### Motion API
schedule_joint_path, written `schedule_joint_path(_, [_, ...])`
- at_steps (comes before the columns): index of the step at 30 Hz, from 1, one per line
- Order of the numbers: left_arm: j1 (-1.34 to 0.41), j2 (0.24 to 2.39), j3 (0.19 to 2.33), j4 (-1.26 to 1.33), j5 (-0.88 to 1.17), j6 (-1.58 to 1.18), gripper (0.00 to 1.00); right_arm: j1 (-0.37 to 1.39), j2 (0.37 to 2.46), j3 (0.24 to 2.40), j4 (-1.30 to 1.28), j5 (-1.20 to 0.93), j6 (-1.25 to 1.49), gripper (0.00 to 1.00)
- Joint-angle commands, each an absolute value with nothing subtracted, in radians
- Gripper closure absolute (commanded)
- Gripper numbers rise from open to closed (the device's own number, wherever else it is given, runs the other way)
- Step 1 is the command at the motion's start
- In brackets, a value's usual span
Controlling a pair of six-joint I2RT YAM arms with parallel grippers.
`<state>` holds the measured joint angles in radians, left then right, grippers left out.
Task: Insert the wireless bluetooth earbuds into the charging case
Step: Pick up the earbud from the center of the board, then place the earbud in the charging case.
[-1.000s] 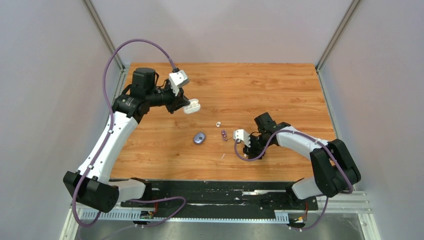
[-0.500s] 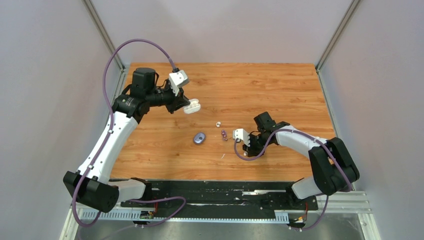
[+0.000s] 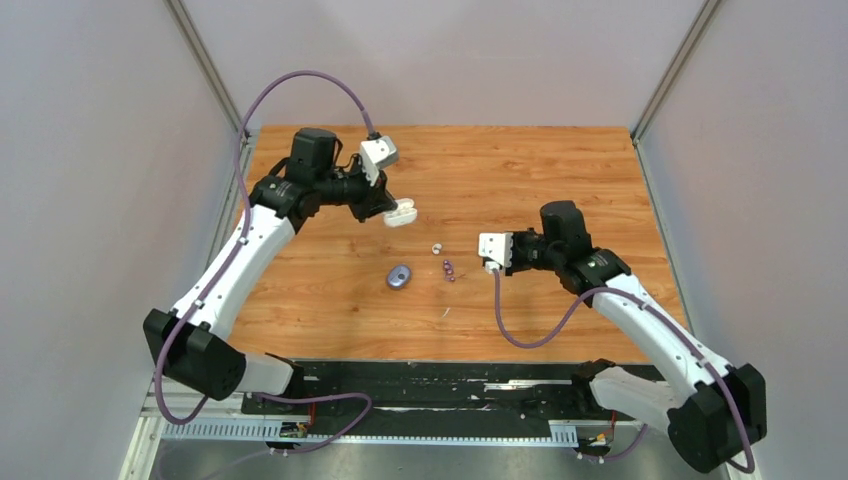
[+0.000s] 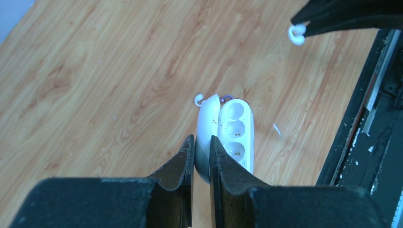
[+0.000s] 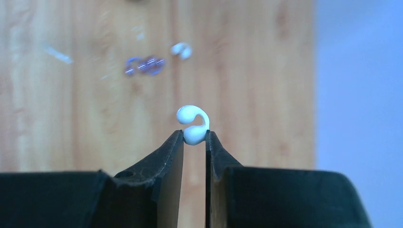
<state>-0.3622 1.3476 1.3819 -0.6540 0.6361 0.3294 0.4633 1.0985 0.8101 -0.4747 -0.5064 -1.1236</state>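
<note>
My left gripper (image 3: 389,209) is shut on the lid of an open white charging case (image 3: 402,212), held above the far left of the table. In the left wrist view the case (image 4: 234,130) shows its empty wells beside my pinching fingers (image 4: 184,154). My right gripper (image 5: 195,136) is shut on a white hooked earbud (image 5: 193,122), raised over the table's middle right (image 3: 490,266). Another white earbud (image 3: 437,248) and two purple earbuds (image 3: 448,268) lie on the wood between the arms. The held bud (image 4: 297,34) also shows in the left wrist view.
A closed purple oval case (image 3: 399,276) lies left of the purple buds. A small white scrap (image 3: 447,312) sits nearer the front edge. Grey walls enclose the wooden table (image 3: 560,170) on three sides, and a black rail (image 3: 440,385) runs along the front.
My right gripper closed on the white earbud and rose off the table, swinging toward the far side. The left arm carried the open case a little to the right.
</note>
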Motion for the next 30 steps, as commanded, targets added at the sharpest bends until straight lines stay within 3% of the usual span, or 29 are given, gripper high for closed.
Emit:
schedule_joint_path(1, [-0.436,1.386,1.456,-0.612,0.634,0.263,1.0,0.493,1.025,0.851,-0.17,-0.511,-1.203,1.0])
schedule_joint_path(8, [-0.521,1.471,1.527,-0.581,0.625,0.168,1.0,0.632,1.03,0.763,0.296,-0.404,-1.369,1.0])
schedule_joint_path(12, [-0.546,1.495,1.545,-0.563,0.622,0.126,1.0,0.69,1.063,0.743,0.44,-0.401,-1.45,1.0])
schedule_joint_path(30, [-0.563,1.386,1.423,-0.383,0.638,0.11,1.0,0.698,1.08,0.774,0.221,-0.524,-1.69,1.0])
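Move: The earbud pinched in the right fingers is headed for the open white case, whose middle is about 20 cm to that hand's left, some 5 cm ahead and 11 cm higher. On the table, about 14 cm below the right hand, the loose earbud lies 10 cm ahead and 11 cm left, the purple beads 4 cm ahead and 8 cm left. From the left hand, which grips the case, the held earbud is 22 cm right, 5 cm back and 12 cm lower. The right hand keeps its pinch on the earbud and sweeps up and to the left towards the open case, rising about 16 cm and going some 10 cm left, slowing over the second half and sinking a little at the end, while its wrist turns some 60 degrees so that the fingers go from slanting down to nearly level. The left hand keeps hold of the case and brings it about 8 cm to the right to meet the earbud, most of it early, then creeps up slightly with only a small tilt, both grips staying closed. ##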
